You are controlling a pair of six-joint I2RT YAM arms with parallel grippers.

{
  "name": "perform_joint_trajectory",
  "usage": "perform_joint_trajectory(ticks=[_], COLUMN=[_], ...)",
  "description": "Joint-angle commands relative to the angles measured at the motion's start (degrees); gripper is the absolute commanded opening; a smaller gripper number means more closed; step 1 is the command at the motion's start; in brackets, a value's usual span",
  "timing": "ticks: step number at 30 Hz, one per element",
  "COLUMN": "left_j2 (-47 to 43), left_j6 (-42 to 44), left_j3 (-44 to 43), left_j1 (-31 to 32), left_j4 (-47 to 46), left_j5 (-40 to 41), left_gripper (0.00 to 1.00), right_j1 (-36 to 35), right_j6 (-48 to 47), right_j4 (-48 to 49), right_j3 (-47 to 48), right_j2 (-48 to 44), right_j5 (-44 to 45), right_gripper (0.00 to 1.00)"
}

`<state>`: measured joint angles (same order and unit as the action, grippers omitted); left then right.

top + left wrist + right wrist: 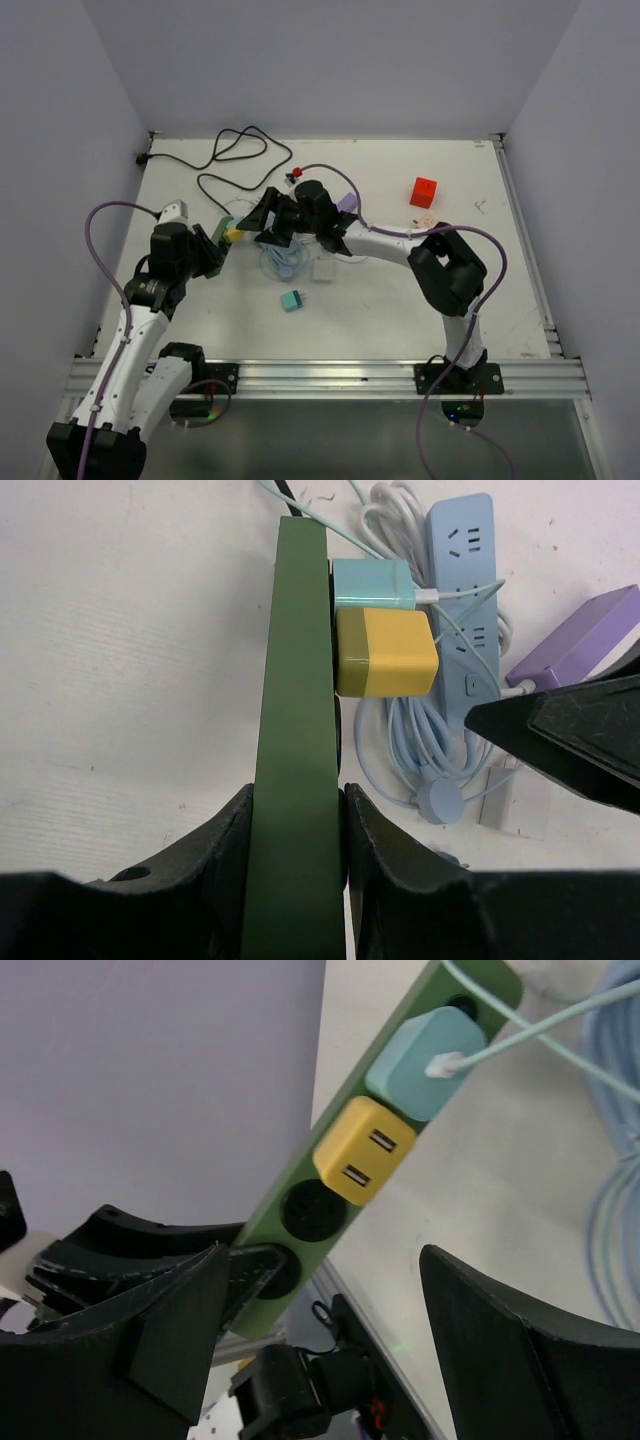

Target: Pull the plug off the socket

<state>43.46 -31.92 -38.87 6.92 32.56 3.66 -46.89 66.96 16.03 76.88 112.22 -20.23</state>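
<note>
The socket is a long green power strip (295, 730) lifted off the table, and my left gripper (297, 795) is shut on its near end. A yellow plug (385, 652) with two USB ports and a teal plug (372, 584) with a pale cable sit side by side in the strip. In the right wrist view the yellow plug (364, 1150) lies just beyond my right gripper (325, 1260), which is open and touches neither plug. From above, the right gripper (262, 225) faces the yellow plug (232, 235) from the right.
A pale blue power strip (465, 590) with coiled cable, a purple box (585, 635) and a white adapter (520, 805) lie under the right arm. A red cube (423, 192), a black cable (235, 150) and a small teal block (292, 301) are on the table.
</note>
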Motion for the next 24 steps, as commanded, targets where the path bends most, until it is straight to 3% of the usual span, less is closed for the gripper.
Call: perform_joint_trajectory(ticks=[1, 14, 19, 24], left_j2=[-1.27, -2.94, -3.03, -2.59], left_j6=[-0.86, -0.77, -0.69, -0.69], left_j3=[0.64, 1.08, 1.34, 1.78], left_j1=[0.03, 0.03, 0.03, 0.03], left_j4=[-4.43, -4.26, -4.69, -5.4], left_j5=[-2.16, -3.13, -2.87, -2.78], left_gripper=[0.0, 0.0, 0.0, 0.0], right_j1=[-0.83, -1.36, -1.36, -1.53], right_j6=[6.07, 9.94, 10.56, 10.82], right_j4=[1.73, -3.64, -4.08, -2.33], right_j3=[5.11, 14.69, 18.04, 15.15], right_j2=[3.69, 13.89, 16.71, 14.61], right_j5=[-1.13, 1.16, 0.02, 0.01], right_gripper=[0.81, 0.81, 0.64, 0.52])
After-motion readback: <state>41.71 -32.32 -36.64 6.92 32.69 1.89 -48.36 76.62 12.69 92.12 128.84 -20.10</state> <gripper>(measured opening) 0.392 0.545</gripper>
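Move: The right hand's yellow plug, on the held green strip, lies about 6 cm to its left, 3 cm farther out and 6 cm below. The teal plug sits roughly 3 cm beyond the yellow plug; the pale blue cord coil is on the table, about 7 cm back, 8 cm right and 15 cm below the right hand. From the left hand, already gripping the strip, the yellow plug is some 6 cm ahead, 4 cm right and slightly lower. Right hand sinks and reaches left about 5 cm each, slightly forward, partly closing its fingers around the yellow plug. ##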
